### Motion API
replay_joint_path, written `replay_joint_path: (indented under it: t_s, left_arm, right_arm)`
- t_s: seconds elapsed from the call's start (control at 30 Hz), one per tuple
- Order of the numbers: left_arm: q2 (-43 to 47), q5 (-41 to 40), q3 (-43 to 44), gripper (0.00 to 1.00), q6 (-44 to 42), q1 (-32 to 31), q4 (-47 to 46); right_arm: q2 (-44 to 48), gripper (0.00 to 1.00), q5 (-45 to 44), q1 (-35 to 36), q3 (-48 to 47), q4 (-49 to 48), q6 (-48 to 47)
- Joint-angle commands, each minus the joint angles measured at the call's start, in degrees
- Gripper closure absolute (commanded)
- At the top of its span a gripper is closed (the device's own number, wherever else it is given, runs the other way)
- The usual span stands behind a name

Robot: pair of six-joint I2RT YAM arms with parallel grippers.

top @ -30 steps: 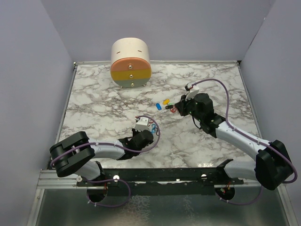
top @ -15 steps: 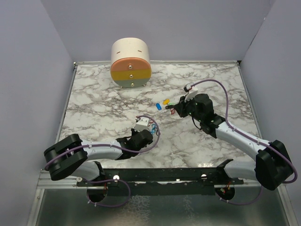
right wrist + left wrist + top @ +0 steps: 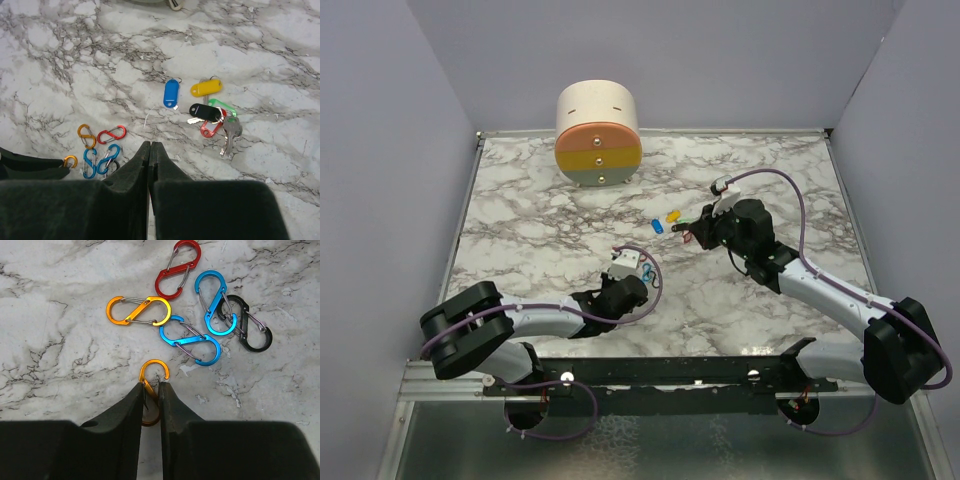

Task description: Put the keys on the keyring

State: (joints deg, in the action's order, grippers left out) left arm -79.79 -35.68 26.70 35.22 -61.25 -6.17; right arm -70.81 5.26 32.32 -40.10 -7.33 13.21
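Observation:
The keys lie on the marble ahead of my right gripper [image 3: 150, 143], whose jaws are pressed together with nothing showing between them. A blue-tagged key [image 3: 171, 93] and a yellow one [image 3: 206, 88] lie apart. Black [image 3: 204, 111], green [image 3: 223, 106] and red [image 3: 210, 127] tags bunch with a bare metal key [image 3: 231, 131]. From above, that cluster [image 3: 672, 222] sits just left of the right gripper [image 3: 693, 232]. My left gripper [image 3: 151, 386] is slightly open around an orange S-shaped clip keyring [image 3: 151, 361]; its upper loop sticks out past the fingertips.
Other S-clips lie just beyond the left gripper: red [image 3: 178, 268], orange [image 3: 138, 311], two blue [image 3: 189, 336] [image 3: 215, 301] and black [image 3: 250, 327]. A round drawer unit [image 3: 597, 135] stands at the back left. Grey walls close three sides.
The left arm's rear links have shifted slightly. Both grippers and the keys keep their places.

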Motion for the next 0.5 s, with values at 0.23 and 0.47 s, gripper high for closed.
replay_joint_path:
  t_s: [0.23, 0.47]
  left_arm:
    - [0.1, 0.3, -0.9, 0.51, 0.6, -0.4, 1.6]
    - [0.8, 0.7, -1.5, 0.50, 1.8, -0.4, 2.6]
  right_arm:
    - [-0.1, 0.99, 1.0, 0.3, 0.5, -1.4, -0.1]
    - [0.4, 0.99, 0.5, 0.3, 0.7, -1.2, -0.2]
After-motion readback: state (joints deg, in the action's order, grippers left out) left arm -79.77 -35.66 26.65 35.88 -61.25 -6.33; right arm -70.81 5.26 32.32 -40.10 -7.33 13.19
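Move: The lower orange carabiner is at the left fingertips, its middle about 1 cm ahead and 1 cm below, still squeezed between the finger pads. The second orange carabiner lies some 6 cm ahead of the left hand and 1 cm to its right; the nearer blue one is about 3 cm ahead and 3 cm right, the red one roughly 8 cm ahead and 4 cm right. From the idle right hand the lower orange carabiner is about 8 cm back, 14 cm left and 14 cm down. The left hand stays where it is, low over the table and with its wrist unturned, while its fingers spread from a narrow pinch to about half open. Both pads come away from the sides of the lower orange carabiner and end clear of it, a couple of centimetres of open table in all showing beside it between the tips. ##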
